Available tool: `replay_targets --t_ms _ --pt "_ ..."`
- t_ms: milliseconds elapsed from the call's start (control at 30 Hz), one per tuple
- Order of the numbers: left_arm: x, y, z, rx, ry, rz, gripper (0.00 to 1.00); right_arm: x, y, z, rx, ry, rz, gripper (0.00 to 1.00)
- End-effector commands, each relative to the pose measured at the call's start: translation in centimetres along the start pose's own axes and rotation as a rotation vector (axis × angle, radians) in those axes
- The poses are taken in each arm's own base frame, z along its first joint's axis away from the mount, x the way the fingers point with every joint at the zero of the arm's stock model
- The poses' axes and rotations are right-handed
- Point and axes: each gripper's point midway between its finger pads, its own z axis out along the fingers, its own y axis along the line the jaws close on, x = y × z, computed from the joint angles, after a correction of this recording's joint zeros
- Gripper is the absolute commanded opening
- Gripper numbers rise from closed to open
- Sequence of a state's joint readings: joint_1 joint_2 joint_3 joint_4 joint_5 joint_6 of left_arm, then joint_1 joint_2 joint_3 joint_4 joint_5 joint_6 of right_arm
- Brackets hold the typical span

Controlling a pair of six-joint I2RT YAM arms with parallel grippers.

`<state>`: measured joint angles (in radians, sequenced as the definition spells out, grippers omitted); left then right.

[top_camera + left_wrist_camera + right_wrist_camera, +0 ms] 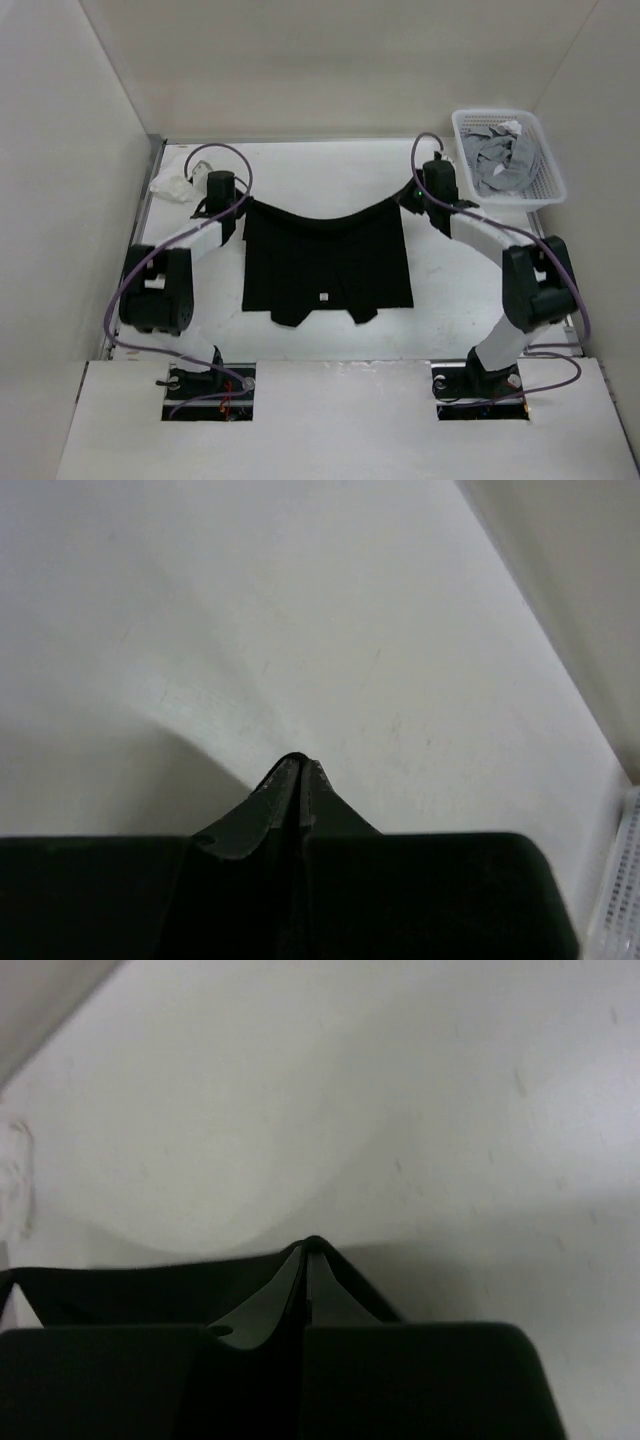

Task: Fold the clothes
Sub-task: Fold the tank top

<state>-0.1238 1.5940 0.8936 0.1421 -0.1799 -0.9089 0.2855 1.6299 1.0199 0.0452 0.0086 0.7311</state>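
The clothes, one black short-sleeved garment (pixel 325 260), hang between my two grippers, top edge sagging in the middle. Its lower part with both sleeves lies on the white table (pixel 330 170). My left gripper (pixel 243 207) is shut on the garment's top left corner. My right gripper (pixel 404 200) is shut on the top right corner. In the left wrist view the fingertips (pixel 298 764) are pressed together with a thin black edge over them. In the right wrist view the gripper (pixel 312 1248) is shut, and black fabric (pixel 90 1295) stretches away to the left.
A white basket (pixel 548 160) holding grey garments (pixel 498 165) stands at the back right; its mesh wall (pixel 625 900) shows in the left wrist view. A small white rumpled cloth (pixel 172 186) lies at the back left, beside the left arm. Walls enclose the table.
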Motion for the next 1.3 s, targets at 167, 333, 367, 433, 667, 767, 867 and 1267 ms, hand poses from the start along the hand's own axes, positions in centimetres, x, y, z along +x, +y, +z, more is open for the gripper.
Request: replay_targets --t_ms 167,333,367,433,667,767,867,1267 --pt "-6.4 -6.1 3.8 0.148 -0.139 -0.034 0.00 -9.1 4.3 4.2 -0.151 -0.110 0.003 0.01" --pt "-5.8 -5.1 1.3 0.174 -0.139 -0.048 0.00 -7.8 2.8 2.8 -0.129 -0.107 0.017 0.02" --pt "-5.4 -4.7 0.7 0.183 -0.133 -0.058 0.00 -7.2 2.4 2.6 -0.122 -0.103 0.020 0.02" --pt "-4.5 -3.8 -0.4 0.192 -0.123 -0.080 0.00 -6.0 1.2 1.9 -0.102 -0.100 0.045 0.01" --pt "-1.5 -1.3 -6.2 0.251 -0.095 -0.106 0.00 -3.9 -1.3 -1.1 -0.093 -0.137 0.110 0.00" --pt "-0.1 -0.6 -8.7 0.281 -0.070 -0.091 0.00 -3.5 -2.7 -1.6 -0.068 -0.143 0.124 0.00" --pt "2.0 0.9 -10.5 0.299 -0.013 -0.088 0.00 -2.7 -4.0 -1.9 -0.056 -0.140 0.145 0.00" --pt "5.9 5.3 -13.2 0.253 0.088 -0.073 0.02 1.5 -8.1 -5.1 0.005 -0.120 0.183 0.00"
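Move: Both hands already hold the tank top's far corners, roughly 36 cm apart. Its middle lies some 19 cm right and 13 cm back of the left hand, and about 17 cm left and 13 cm back of the right, around 8 cm below both. The white cloth is about 15 cm left and 5 cm ahead of the left hand; the basket is some 26 cm right and 9 cm ahead of the right hand. Both hands, still pinching the tank top's far corners, swing about 7 cm forward, then pull 15–20 cm back. ##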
